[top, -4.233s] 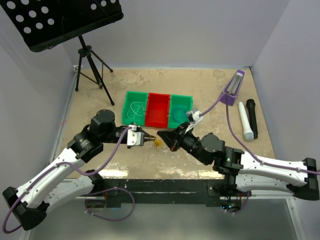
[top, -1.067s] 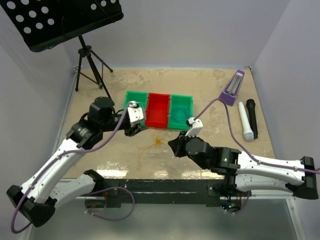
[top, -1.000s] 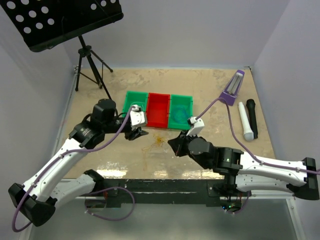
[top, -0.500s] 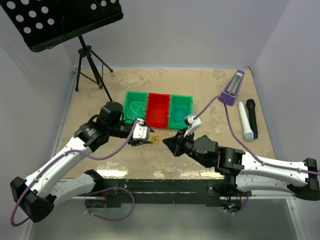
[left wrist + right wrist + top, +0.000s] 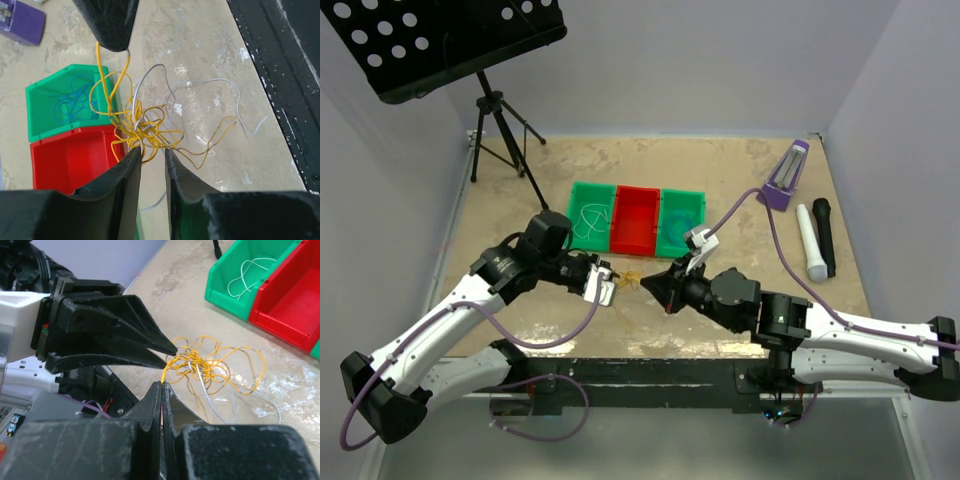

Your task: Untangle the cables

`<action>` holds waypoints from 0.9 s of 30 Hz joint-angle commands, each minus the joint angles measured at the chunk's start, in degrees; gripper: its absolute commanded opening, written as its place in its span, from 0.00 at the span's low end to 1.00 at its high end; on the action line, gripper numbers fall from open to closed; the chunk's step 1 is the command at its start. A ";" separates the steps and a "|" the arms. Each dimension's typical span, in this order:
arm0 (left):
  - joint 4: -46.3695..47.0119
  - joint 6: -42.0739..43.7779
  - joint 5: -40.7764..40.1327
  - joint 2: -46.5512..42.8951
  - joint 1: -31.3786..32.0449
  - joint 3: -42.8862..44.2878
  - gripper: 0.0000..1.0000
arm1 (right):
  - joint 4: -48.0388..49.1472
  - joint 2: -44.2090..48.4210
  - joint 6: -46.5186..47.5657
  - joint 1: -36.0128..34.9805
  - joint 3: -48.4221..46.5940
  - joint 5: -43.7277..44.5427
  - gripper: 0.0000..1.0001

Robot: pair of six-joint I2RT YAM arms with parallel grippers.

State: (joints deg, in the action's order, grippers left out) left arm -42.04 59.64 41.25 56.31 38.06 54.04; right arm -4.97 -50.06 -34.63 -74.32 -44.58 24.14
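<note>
A knot of yellow cable (image 5: 142, 127) with a thin white cable (image 5: 210, 82) threaded through it hangs in the air just in front of the bins; in the top view this tangle (image 5: 628, 279) sits between both grippers. My right gripper (image 5: 162, 383) is shut on a yellow strand that leads up from the knot. My left gripper (image 5: 151, 151) faces it with its jaws a narrow gap apart, the tips at the knot's edge and yellow loops lying between them. A blue cable (image 5: 72, 100) lies in one green bin, and another white cable (image 5: 250, 272) in the other.
Three bins stand in a row behind the tangle: green (image 5: 590, 215), red (image 5: 636, 218), green (image 5: 680, 222). A purple device (image 5: 786, 175), a white microphone (image 5: 809, 243) and a black one (image 5: 823, 232) lie at the right. A music stand's tripod (image 5: 500, 130) stands back left.
My left gripper has swung from beside the bins down to the tangle, and its jaws have narrowed. The right gripper has stayed shut on the yellow strand, shifting slightly towards the knot.
</note>
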 commanded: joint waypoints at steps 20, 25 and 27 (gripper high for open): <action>12.84 -20.14 0.95 -2.26 1.66 3.70 0.00 | -2.22 -4.34 -0.07 -0.21 -8.85 10.11 0.65; 21.29 -34.39 -6.87 -2.96 1.05 3.70 0.00 | -3.82 1.88 -2.46 -0.21 -8.08 15.05 0.67; 23.66 -38.52 -10.04 -3.49 0.87 3.44 0.00 | -3.99 5.31 -3.68 -0.21 -5.44 15.32 0.68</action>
State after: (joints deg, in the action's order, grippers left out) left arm -27.51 35.09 37.65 54.24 39.40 55.77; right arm -8.36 -52.01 -35.44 -74.46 -51.42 33.87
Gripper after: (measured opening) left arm 0.012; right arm 0.670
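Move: The left gripper's half-open tips stand at the yellow-and-white cable tangle, its middle about 3 cm to that hand's right, 1 cm nearer the base and 2 cm lower. The right gripper, shut on a yellow strand, has the tangle some 3 cm to its left, 1 cm ahead and 6 cm below. From the left hand, the red bin lies roughly 19 cm ahead, 4 cm right and 18 cm down; the left green bin is about 10 cm left of the red one. Shut the left gripper on the tangle while the right still holds its strand, then open the right wide to let that strand go. Lift the left some 5 cm with the tangle, easing it right and forward and tipping its fingers upward. Take the opened right hand about 3 cm up and 3 cm forward, turning it about 10 degrees clockwise. ##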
